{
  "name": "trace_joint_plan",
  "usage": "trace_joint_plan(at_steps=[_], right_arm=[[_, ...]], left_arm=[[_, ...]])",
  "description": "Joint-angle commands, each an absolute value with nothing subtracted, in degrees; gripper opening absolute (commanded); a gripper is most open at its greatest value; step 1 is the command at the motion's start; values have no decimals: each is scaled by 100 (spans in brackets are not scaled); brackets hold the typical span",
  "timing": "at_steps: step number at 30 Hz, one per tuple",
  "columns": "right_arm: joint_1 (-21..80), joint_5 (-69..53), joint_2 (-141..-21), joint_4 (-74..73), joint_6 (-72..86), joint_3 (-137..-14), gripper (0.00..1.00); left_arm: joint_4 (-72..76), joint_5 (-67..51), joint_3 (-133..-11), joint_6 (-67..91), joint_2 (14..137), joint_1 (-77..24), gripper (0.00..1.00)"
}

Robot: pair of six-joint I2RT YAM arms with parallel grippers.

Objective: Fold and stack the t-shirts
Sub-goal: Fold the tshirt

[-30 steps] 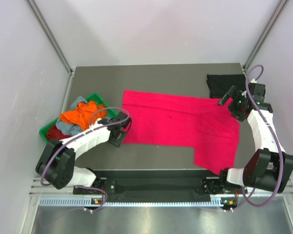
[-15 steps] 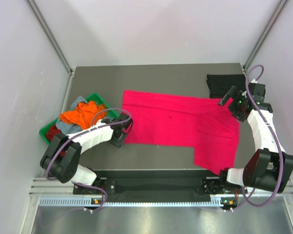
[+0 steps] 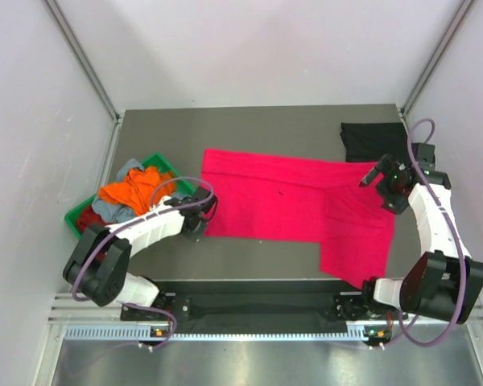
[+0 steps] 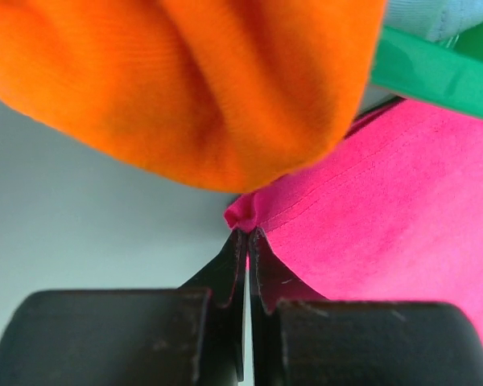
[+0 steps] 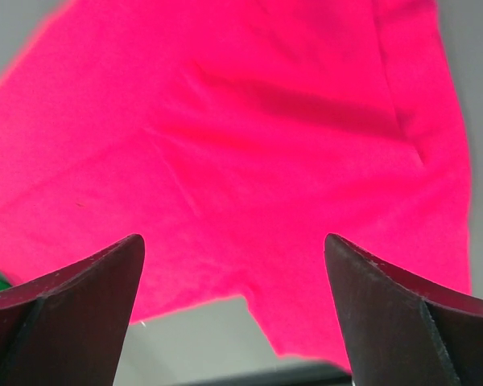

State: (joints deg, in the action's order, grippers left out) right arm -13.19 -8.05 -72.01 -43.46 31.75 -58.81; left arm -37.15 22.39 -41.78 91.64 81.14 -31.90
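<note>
A bright pink-red t-shirt [image 3: 294,201] lies spread across the middle of the table. My left gripper [image 3: 203,215] is at its near left corner. In the left wrist view the left gripper [image 4: 247,235] is shut on a small pinch of pink cloth [image 4: 370,217]. My right gripper [image 3: 373,173] hovers over the shirt's far right edge. Its fingers stand wide open above the pink cloth [image 5: 225,121] with nothing between them. A folded black t-shirt [image 3: 370,141] lies at the far right corner. Orange [image 3: 137,186], grey-blue [image 3: 129,167] and dark red [image 3: 91,219] tees are piled in the tray.
The green plastic tray [image 3: 167,163] stands at the table's left edge, close beside my left arm; its rim [image 4: 435,72] and the orange tee [image 4: 185,80] fill the upper left wrist view. Grey walls enclose the table on three sides.
The left gripper has shut on the pink shirt's near left corner. The right gripper has shifted slightly nearer, still open.
</note>
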Motion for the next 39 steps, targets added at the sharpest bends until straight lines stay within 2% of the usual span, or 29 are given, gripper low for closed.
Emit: trace_joint_plan(at_steps=[1,6,11,17,30,39], right_arm=[[-1353,-589,-7119,-5334,3437,-5872,92],[-1371,129,-6795,-5949,3805,-5442,88],[-1389,457,-6592,-5968,3929,-4870,86],[-1389,333,-6574,-5731,4113,-4351,71],[-1397,694,-6952,-4843,4272,-3911,66],[-1389,1019,-6979,-4781,4149,-3999,63]], left_arm=[[-3533,2338,-4350,8904,8015,-3164,0],[-3191,2040,-4281,8666,8042,-3164,0],[-2909,1889,-4385,8482,7972,-3164,0],[-2822,2092,-4588,8367,7884,-3155,0],[-3050,2092,-5071,8209,8244,-2901,0],[-3120,2153,-5449,8051,8429,-2681,0]])
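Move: My left hand already pinches the t-shirt's near-left corner; the shirt's far-left corner lies about 25 cm straight ahead at table height, and the green bin's middle about 21 cm left and 7 cm ahead. My right hand is open. The t-shirt's near sleeve lies roughly 17 cm back from it, 3 cm left and 13 cm lower, with the folded black shirt some 17 cm ahead, 4 cm right and equally low. I pull my open right hand back about 12 cm and down as much towards the near sleeve, finishing mostly downward, while I tip its fingers to point nearly straight down, turn it a little clockwise and narrow them partway. My left hand keeps its pinch and carries the corner about 7 cm forward, rising 4 or 5 cm, after an early shift of 2 or 3 cm to the right. ##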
